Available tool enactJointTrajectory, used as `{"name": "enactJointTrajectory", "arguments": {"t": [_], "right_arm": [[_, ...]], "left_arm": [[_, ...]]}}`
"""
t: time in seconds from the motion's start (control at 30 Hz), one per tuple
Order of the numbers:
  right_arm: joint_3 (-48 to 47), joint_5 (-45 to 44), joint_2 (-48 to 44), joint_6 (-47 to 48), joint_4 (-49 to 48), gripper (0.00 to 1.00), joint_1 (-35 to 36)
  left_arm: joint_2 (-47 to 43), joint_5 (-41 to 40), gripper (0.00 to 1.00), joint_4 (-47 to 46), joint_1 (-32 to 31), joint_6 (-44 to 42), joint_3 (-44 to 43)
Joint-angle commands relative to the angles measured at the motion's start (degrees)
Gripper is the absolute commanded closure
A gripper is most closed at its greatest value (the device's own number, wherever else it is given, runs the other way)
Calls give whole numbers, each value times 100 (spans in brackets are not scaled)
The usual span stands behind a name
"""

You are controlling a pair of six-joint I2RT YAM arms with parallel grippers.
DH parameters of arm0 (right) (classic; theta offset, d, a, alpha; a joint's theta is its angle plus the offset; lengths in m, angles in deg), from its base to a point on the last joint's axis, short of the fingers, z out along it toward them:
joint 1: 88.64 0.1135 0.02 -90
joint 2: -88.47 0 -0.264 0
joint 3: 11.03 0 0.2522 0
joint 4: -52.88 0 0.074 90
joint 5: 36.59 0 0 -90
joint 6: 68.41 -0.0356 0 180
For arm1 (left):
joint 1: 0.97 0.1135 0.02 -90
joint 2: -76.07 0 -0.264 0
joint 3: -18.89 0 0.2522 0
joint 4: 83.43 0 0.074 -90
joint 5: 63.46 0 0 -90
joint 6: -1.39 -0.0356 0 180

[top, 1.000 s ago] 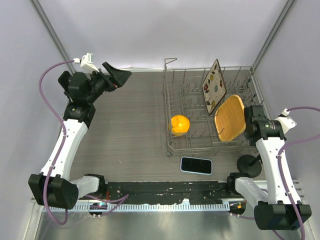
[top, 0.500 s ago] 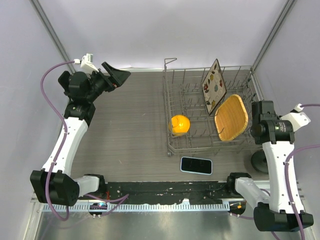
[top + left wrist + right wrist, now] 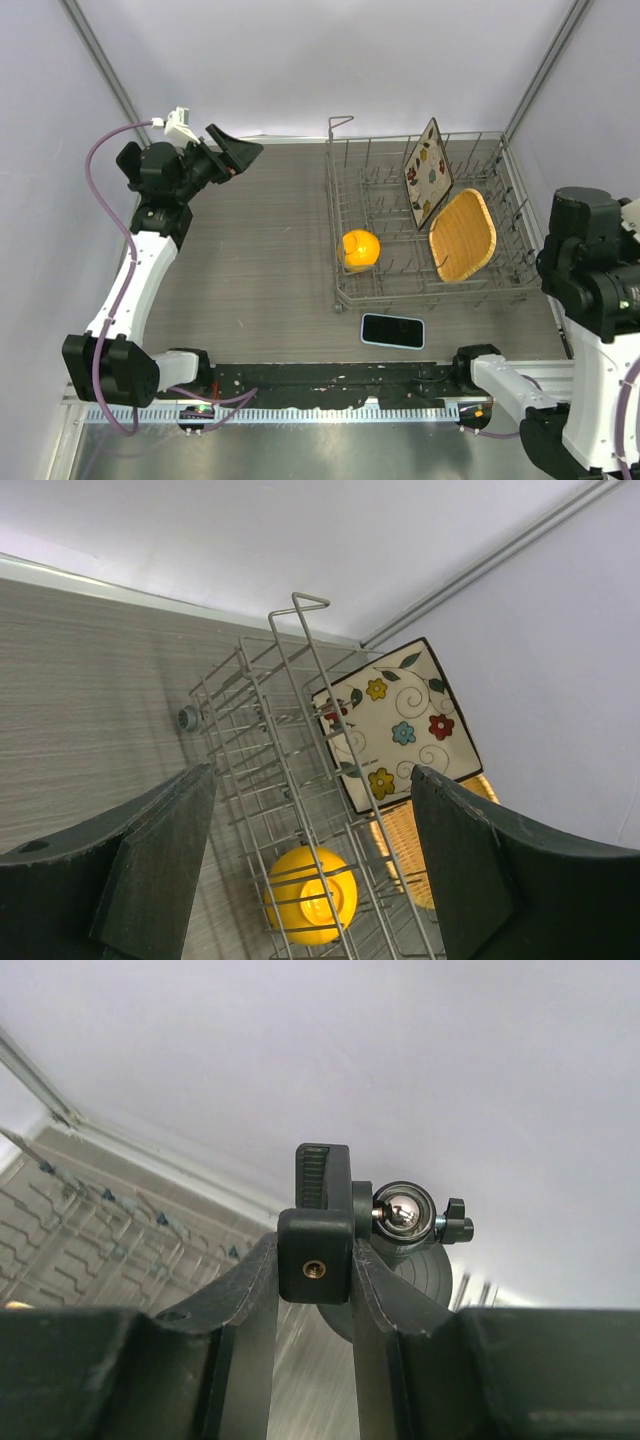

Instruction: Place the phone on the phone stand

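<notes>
The phone [image 3: 393,330], dark with a pale rim, lies flat on the table just in front of the dish rack. The black phone stand [image 3: 322,1175], with a clamp block, a ball joint and a round base, hangs in the air, pinched at its clamp block by my right gripper [image 3: 315,1250]. In the top view the raised right arm [image 3: 595,265] hides the stand and the gripper. My left gripper [image 3: 235,152] is open and empty, high at the table's far left, pointing toward the rack; it also shows in the left wrist view [image 3: 312,780].
A wire dish rack [image 3: 340,200] stands at the right. It holds a yellow bowl [image 3: 359,248], a floral square plate [image 3: 427,172] and a woven bamboo plate [image 3: 463,235]. The rack [image 3: 255,730] and bowl [image 3: 310,905] also show in the left wrist view.
My right arm has risen far toward the camera, lifting the phone stand off the table at the right. The left arm and the phone have not moved.
</notes>
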State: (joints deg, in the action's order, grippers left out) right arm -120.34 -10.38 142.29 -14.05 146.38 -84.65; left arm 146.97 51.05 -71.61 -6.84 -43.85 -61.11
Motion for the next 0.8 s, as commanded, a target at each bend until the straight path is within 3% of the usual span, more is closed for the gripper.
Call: {"name": "enactJointTrajectory", "arguments": {"t": [0.0,0.13,0.2,0.23,0.37,0.47,0.6,0.63,0.73,0.77], "right_arm": [[-684,-1434,75,1994,-1047,99,671],[-676,-260,-187,2973,-2336,99,928],[-544,1193,-267,3525,-2848,99,1094],[-526,1376,-128,3990,-3068,99,1356],[-623,2071,251,4688,-3666,99,1912],[-482,3465,286,4847,-4615,99,1921],[-693,6705,523,4514,-5344,99,1921],[-615,8253,576,4113,-5573,99,1921],[-256,10815,883,3015,-7003,99,1921],[-132,11339,1084,1975,-7504,99,1913]], "left_arm": [[126,27,17,-194,33,-125,-73],[232,299,18,-193,77,-10,-135],[206,247,18,-202,68,-89,-135],[180,221,19,-193,77,-159,-135],[74,-17,21,-106,77,-344,-100],[48,-121,21,-44,77,-458,-126],[4,-377,22,149,129,-731,-144],[-57,-403,22,141,165,-722,-126],[-233,-509,23,71,305,-687,-39],[-277,-561,23,36,349,-687,14]]}}
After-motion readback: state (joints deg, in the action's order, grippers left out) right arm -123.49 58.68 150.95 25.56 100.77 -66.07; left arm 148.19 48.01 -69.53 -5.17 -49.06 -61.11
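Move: I already hold the black phone stand high in my right hand. The phone lies about 28 cm to that hand's left, 1 cm farther out and 37 cm below. The orange bowl is some 18 cm ahead, 36 cm left, and the wooden tray in the rack about 18 cm ahead, 15 cm left, each roughly 30 cm down. From my open left hand the phone is about 25 cm back, 31 cm right and 33 cm below. I keep the phone stand pinched by its head and raise it, then swing my right hand left and forward over the rack towards the bare table beyond it: about 27 cm left, 15 cm forward, 11 cm up, gathering speed. The wrist turns some 90 degrees counter-clockwise. My empty left hand sinks about 2 cm and drifts slightly left and forward, fingers still open. ##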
